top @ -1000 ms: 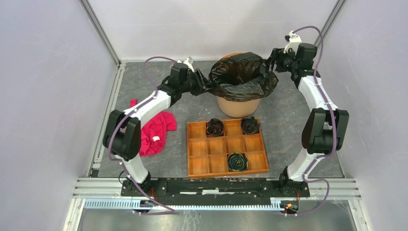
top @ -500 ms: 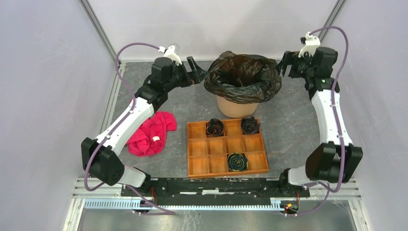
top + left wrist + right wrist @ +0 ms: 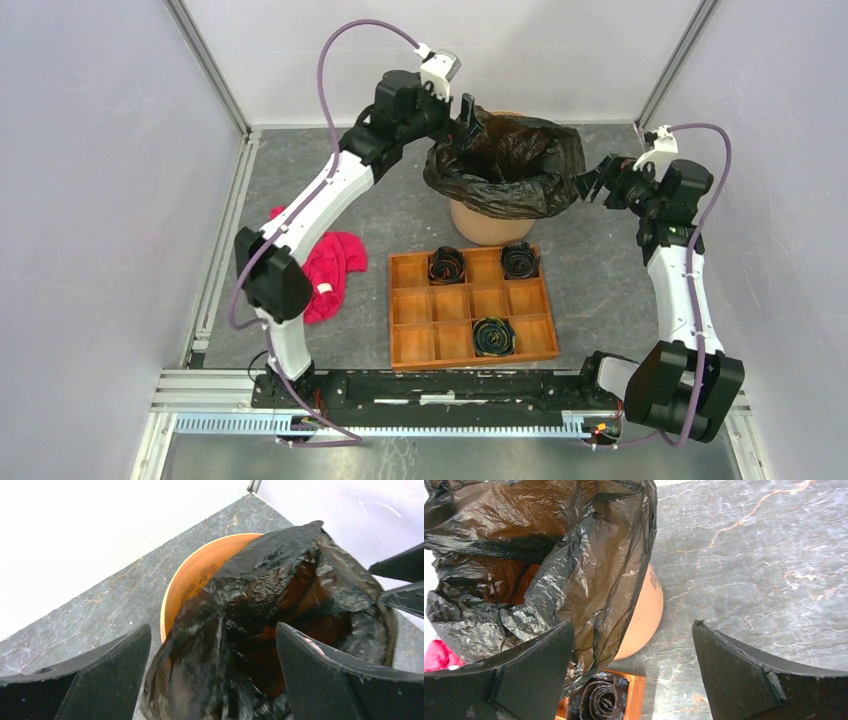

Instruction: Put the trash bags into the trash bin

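The trash bag (image 3: 505,165), glossy black film, lines the trash bin (image 3: 493,225) with its edge folded over most of the rim. At the back left the pale orange rim (image 3: 200,575) is bare. My left gripper (image 3: 466,110) hovers open above that back-left edge. In the left wrist view the bag (image 3: 280,595) lies below the left gripper (image 3: 213,627), not pinched. My right gripper (image 3: 589,186) is open just right of the bin, apart from the film. The right wrist view shows the bag (image 3: 549,555) hanging over the bin wall (image 3: 644,620), left of the right gripper (image 3: 632,624).
A compartmented wooden tray (image 3: 391,310) lies in front of the bin, holding three dark rolls (image 3: 447,265), (image 3: 519,260), (image 3: 493,335). One roll (image 3: 599,700) shows under the right gripper. A red cloth (image 3: 325,275) lies at the left. Walls enclose three sides.
Both grippers let go of the bag's edges and opened. The left arm swung up and over to the bin's back-left rim. The right gripper drew back and down to the right.
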Controlling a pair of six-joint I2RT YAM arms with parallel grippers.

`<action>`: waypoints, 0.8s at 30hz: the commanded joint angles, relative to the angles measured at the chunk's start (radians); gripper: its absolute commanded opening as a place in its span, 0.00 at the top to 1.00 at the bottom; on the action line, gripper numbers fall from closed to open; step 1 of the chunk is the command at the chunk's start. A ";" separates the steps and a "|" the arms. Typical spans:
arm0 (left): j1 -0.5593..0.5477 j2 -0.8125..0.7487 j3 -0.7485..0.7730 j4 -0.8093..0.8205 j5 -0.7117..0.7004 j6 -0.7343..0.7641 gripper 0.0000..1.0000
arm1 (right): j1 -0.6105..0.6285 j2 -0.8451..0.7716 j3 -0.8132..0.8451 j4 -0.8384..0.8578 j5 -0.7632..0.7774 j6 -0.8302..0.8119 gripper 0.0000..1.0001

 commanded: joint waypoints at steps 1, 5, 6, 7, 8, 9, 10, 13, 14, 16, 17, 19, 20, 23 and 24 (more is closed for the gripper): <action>0.006 0.116 0.188 -0.071 0.054 0.120 0.00 | -0.014 -0.038 -0.061 0.181 -0.119 0.084 0.05; 0.006 0.209 0.312 -0.110 0.089 0.118 0.00 | -0.016 -0.053 -0.082 0.207 -0.131 0.093 0.06; 0.006 0.219 0.316 -0.099 0.077 0.113 0.00 | -0.016 -0.053 -0.083 0.211 -0.131 0.095 0.06; 0.006 0.227 0.320 -0.087 0.065 0.111 0.01 | -0.016 -0.051 -0.087 0.217 -0.132 0.098 0.07; 0.008 0.240 0.328 -0.078 0.066 0.096 0.02 | -0.017 -0.047 -0.087 0.222 -0.135 0.098 0.10; 0.008 0.250 0.337 -0.072 0.070 0.076 0.06 | -0.017 -0.041 -0.088 0.225 -0.137 0.097 0.15; 0.009 0.259 0.342 -0.059 0.074 0.057 0.09 | -0.017 -0.033 -0.088 0.228 -0.137 0.094 0.21; 0.009 0.275 0.345 -0.015 0.075 0.010 0.21 | -0.016 -0.015 -0.095 0.250 -0.146 0.089 0.38; 0.009 0.280 0.347 -0.004 0.072 -0.005 0.26 | -0.016 -0.011 -0.101 0.267 -0.150 0.093 0.44; 0.011 0.287 0.350 0.021 0.070 -0.034 0.36 | -0.017 -0.009 -0.118 0.309 -0.163 0.112 0.53; 0.011 0.290 0.351 0.029 0.071 -0.041 0.39 | -0.016 -0.009 -0.125 0.323 -0.165 0.116 0.55; 0.017 0.298 0.354 0.052 0.071 -0.074 0.42 | -0.016 -0.003 -0.131 0.344 -0.166 0.117 0.62; 0.021 0.305 0.361 0.061 0.072 -0.096 0.45 | -0.017 0.003 -0.134 0.349 -0.165 0.116 0.64; 0.037 0.334 0.395 0.071 0.068 -0.168 0.55 | -0.017 0.021 -0.142 0.388 -0.178 0.129 0.74; 0.042 0.343 0.403 0.075 0.067 -0.191 0.56 | -0.016 0.028 -0.149 0.410 -0.186 0.145 0.76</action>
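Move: For the left hand the bag's far-left rim lies about 6 cm ahead, 4 cm to its right and 4 cm lower; the middle of the bag mouth is some 4 cm back, 9 cm right, 8 cm down. For the right hand the bag's right rim is about 1 cm ahead and 2 cm to its left, at its own height; the bin's middle stands 6 cm ahead, 17 cm left and 13 cm lower, the nearest belt roll 5 cm back, 13 cm left, 23 cm down. Forward and to its right goes the left hand, about 6 cm out and 4 cm across while sinking some 3 cm, so that its fingers straddle the far-left rim, then close about half way on it. The right hand only edges about 2 cm left, turning and tipping up slightly, and shuts its fingers most of the way around the right rim. ##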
